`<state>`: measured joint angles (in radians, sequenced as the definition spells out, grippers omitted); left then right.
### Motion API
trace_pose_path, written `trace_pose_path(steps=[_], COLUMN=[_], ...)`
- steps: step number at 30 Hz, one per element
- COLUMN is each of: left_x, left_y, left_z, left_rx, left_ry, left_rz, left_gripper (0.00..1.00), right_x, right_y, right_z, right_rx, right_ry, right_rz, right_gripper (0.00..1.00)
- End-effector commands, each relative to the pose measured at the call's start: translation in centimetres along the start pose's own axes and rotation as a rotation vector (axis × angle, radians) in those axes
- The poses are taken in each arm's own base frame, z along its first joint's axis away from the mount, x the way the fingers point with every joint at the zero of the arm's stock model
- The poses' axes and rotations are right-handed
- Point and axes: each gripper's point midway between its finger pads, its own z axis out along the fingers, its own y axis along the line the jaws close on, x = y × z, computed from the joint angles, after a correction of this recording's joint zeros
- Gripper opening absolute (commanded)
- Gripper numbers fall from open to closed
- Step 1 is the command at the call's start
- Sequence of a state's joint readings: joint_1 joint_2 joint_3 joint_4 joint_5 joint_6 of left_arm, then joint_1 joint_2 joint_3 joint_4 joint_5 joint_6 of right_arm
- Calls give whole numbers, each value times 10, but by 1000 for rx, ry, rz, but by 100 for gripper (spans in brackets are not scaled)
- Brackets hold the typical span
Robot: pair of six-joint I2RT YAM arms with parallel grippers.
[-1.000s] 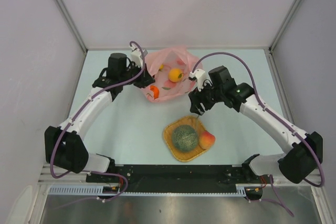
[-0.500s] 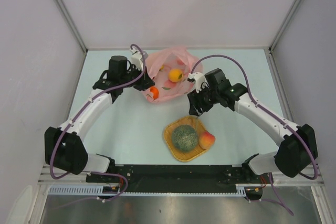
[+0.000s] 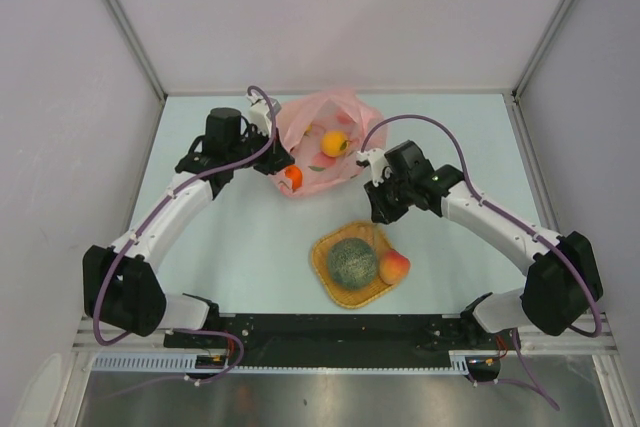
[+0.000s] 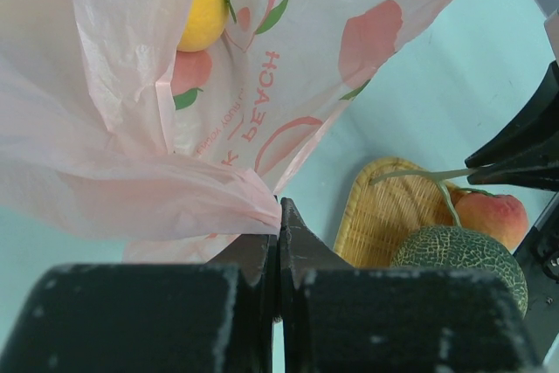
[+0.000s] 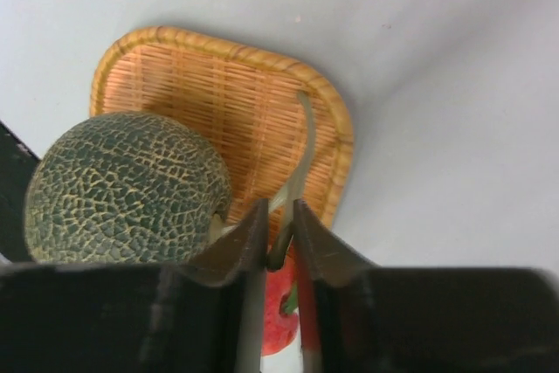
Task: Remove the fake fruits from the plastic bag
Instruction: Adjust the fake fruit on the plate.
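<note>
The pink plastic bag [image 3: 318, 137] lies at the back centre, holding a yellow fruit [image 3: 334, 143] and an orange [image 3: 293, 178] near its front edge. My left gripper [image 3: 277, 162] is shut on a fold of the bag [image 4: 175, 189], its fingertips [image 4: 279, 209] pinched together. The green netted melon [image 3: 352, 263] and a peach [image 3: 395, 267] rest on the woven mat [image 3: 322, 251]. My right gripper [image 3: 377, 213] hangs just above the mat's far edge. In the right wrist view its jaws [image 5: 279, 216] are nearly together around the melon's thin green stem [image 5: 301, 146].
Grey walls close in the pale green table [image 3: 240, 247] on three sides. The black rail with both arm bases [image 3: 320, 332] runs along the near edge. The mat [image 5: 218, 85] sits in front of the bag, between the two arms.
The right jaws have narrowed from wide open to a slim gap. The right arm has lowered a little toward the mat. The left gripper stays shut on the bag.
</note>
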<state>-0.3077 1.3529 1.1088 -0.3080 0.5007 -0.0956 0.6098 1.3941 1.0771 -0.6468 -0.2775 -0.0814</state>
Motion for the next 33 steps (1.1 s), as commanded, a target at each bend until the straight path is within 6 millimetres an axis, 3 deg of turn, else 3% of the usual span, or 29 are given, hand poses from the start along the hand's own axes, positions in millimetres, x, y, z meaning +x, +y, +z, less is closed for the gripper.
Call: trace_pose_path(steps=[1,2,6,13,18,33], left_x=[-12,-11,-12,-11,-11,-8], left_y=[-8,-8,-7,-8,-8,-11], left_z=[-4,-4,-3,-1,0,0], left_rx=[25,25,25,32,34,40], left_ry=[-46,-44,-45,-42,-43,-42], left_rz=[43,41,42,34,31,35], left_gripper=[0,0,0,0,0,0], right_x=[-10,-11,-21,-28,-33,-30], right_y=[-7,-8,-12,-41,-48,-73], right_z=[-2,-3,-5,-11,-14,-21], right_rx=[48,52,70,141,157,261], right_ry=[-40,-46,-89,-127,-152,-156], right_rz=[-11,-6,0,49,67,86], right_gripper=[7,0,0,0,0,2])
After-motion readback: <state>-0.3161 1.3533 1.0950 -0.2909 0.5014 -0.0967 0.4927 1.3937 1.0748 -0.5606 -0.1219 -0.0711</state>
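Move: The melon's forked stem lies right at the right hand's still-open fingertips, its middle about 2 cm to the left, 1 cm back and a touch lower. The melon itself sits in the plate some 10 cm back and 7 cm left of the hand; the peach rests about 11 cm back and 3 cm right. The orange fruit in the bag is some 18 cm ahead and 11 cm left. From the left hand, which holds the bag's edge, the stem is about 13 cm back and 20 cm right. Shut the right gripper on one arm of the melon's stem, then, keeping the pinch, draw it forward and to the right, about 7 cm in all and nearly level, away from the plate's middle and the peach. Let the wrist turn some 15 degrees clockwise on the way. ##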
